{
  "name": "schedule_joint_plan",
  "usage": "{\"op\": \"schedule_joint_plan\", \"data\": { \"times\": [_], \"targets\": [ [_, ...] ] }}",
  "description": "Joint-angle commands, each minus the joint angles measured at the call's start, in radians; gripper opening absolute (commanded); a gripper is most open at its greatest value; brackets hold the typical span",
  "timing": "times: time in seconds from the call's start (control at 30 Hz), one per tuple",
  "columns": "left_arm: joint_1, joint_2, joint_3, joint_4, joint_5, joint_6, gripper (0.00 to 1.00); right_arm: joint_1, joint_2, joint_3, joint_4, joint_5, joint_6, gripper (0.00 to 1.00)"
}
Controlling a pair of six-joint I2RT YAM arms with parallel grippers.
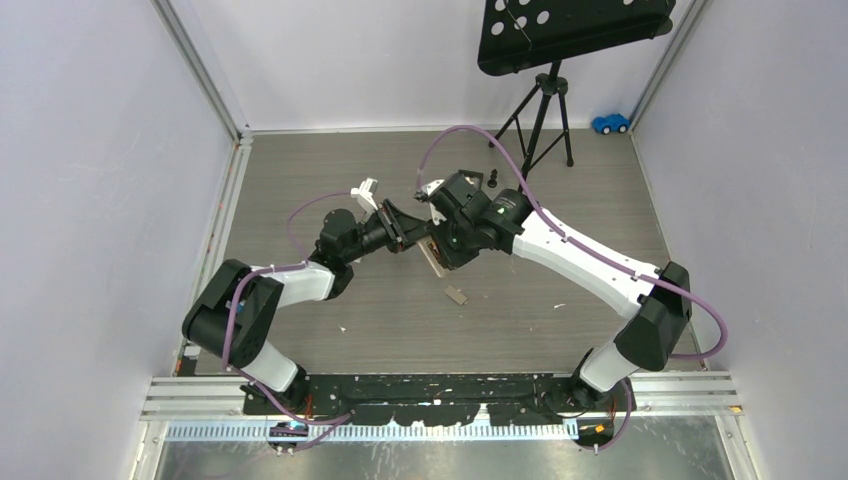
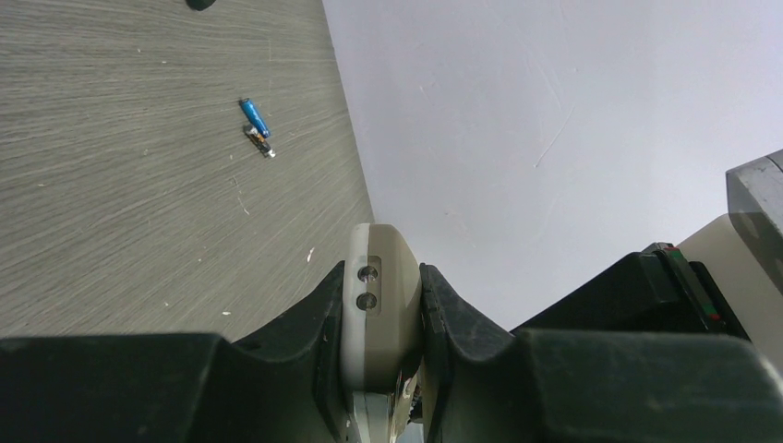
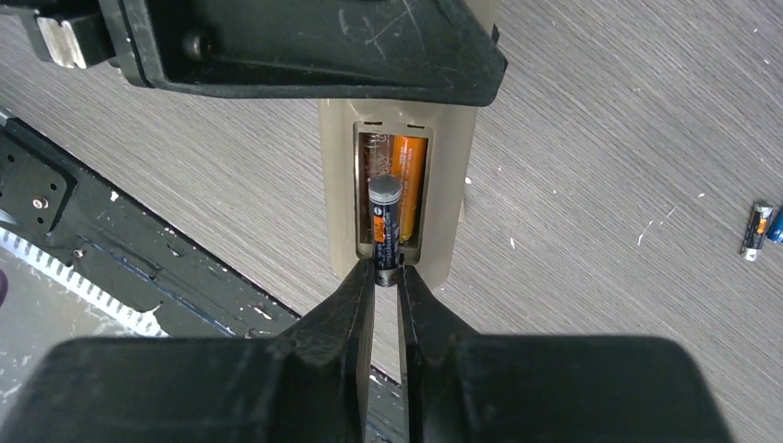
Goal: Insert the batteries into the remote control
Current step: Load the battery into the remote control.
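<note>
The beige remote control (image 3: 337, 185) is held off the table with its open battery bay facing the right wrist camera. My left gripper (image 2: 380, 305) is shut on its far end. An orange battery (image 3: 411, 175) lies in the bay's right slot. A dark battery with an orange band (image 3: 384, 221) is held tilted in front of the bay. My right gripper (image 3: 387, 272) pinches its near end between the fingertips. In the top view both grippers meet over the table's middle at the remote control (image 1: 437, 255).
Two loose batteries (image 2: 254, 117) lie on the wood-grain table near the back, one blue; both show at the right edge of the right wrist view. A small flat cover (image 1: 457, 295) lies in front of the arms. A tripod stand (image 1: 540, 110) and a blue toy car (image 1: 610, 123) are at the back right.
</note>
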Motion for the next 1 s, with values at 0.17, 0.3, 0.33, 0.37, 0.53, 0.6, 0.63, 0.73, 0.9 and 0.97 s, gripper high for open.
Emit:
{"op": "schedule_joint_plan", "data": {
  "times": [0.17,0.3,0.33,0.37,0.53,0.6,0.63,0.73,0.9,0.97],
  "targets": [
    [-0.008,-0.02,0.012,0.08,-0.005,-0.014,0.0,0.006,-0.003,0.019,0.035,-0.064,-0.027,0.22],
    [-0.008,-0.019,0.011,0.08,-0.006,-0.022,0.0,0.007,0.001,0.018,0.043,-0.058,-0.022,0.22],
    [-0.008,-0.019,0.011,0.08,-0.007,-0.025,0.0,0.006,-0.003,0.016,0.047,-0.054,-0.018,0.22],
    [-0.008,-0.019,0.01,0.08,-0.008,-0.028,0.0,0.006,-0.008,0.012,0.055,-0.053,-0.015,0.23],
    [-0.008,-0.026,0.009,0.075,-0.018,-0.062,0.0,0.006,-0.054,-0.011,0.114,-0.035,0.012,0.22],
    [-0.008,-0.033,0.009,0.064,-0.023,-0.085,0.0,0.006,-0.08,-0.027,0.141,-0.034,0.025,0.28],
    [-0.008,-0.038,0.009,0.059,-0.026,-0.097,0.0,0.006,-0.095,-0.036,0.154,-0.034,0.03,0.33],
    [-0.008,-0.059,0.01,0.038,-0.037,-0.124,0.0,0.005,-0.151,-0.068,0.191,0.013,0.054,0.48],
    [-0.008,-0.119,0.022,-0.048,-0.057,-0.124,0.0,0.003,-0.249,-0.109,0.229,0.04,0.095,0.56],
    [-0.008,-0.144,0.026,-0.084,-0.072,-0.127,0.0,0.002,-0.294,-0.142,0.267,0.068,0.129,0.56]
  ]
}}
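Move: The empty slot in the remote's battery bay lies just past the right hand, its middle about 2 cm ahead, 1 cm left and 1 cm below, with the held battery already slanting over it. The orange battery sits in the bay some 3 cm ahead and level sideways. On the table, about 17 cm below, the battery cover is 7 cm back and 3 cm right, the loose batteries 6 cm ahead and 20 cm right. From the left hand, the slot is about 5 cm back, 2 cm right and 1 cm lower. The dark battery is let go over its slot: the right fingers, loosely round its near end, ease apart a little while the hand stays low, shifting about 1 cm left. Then they open wide and the hand climbs about 5 cm away from the bay, tilting some 15 degrees. The left hand keeps its grip on the remote and, late on, lifts it roughly 2 cm with a slight tilt. ##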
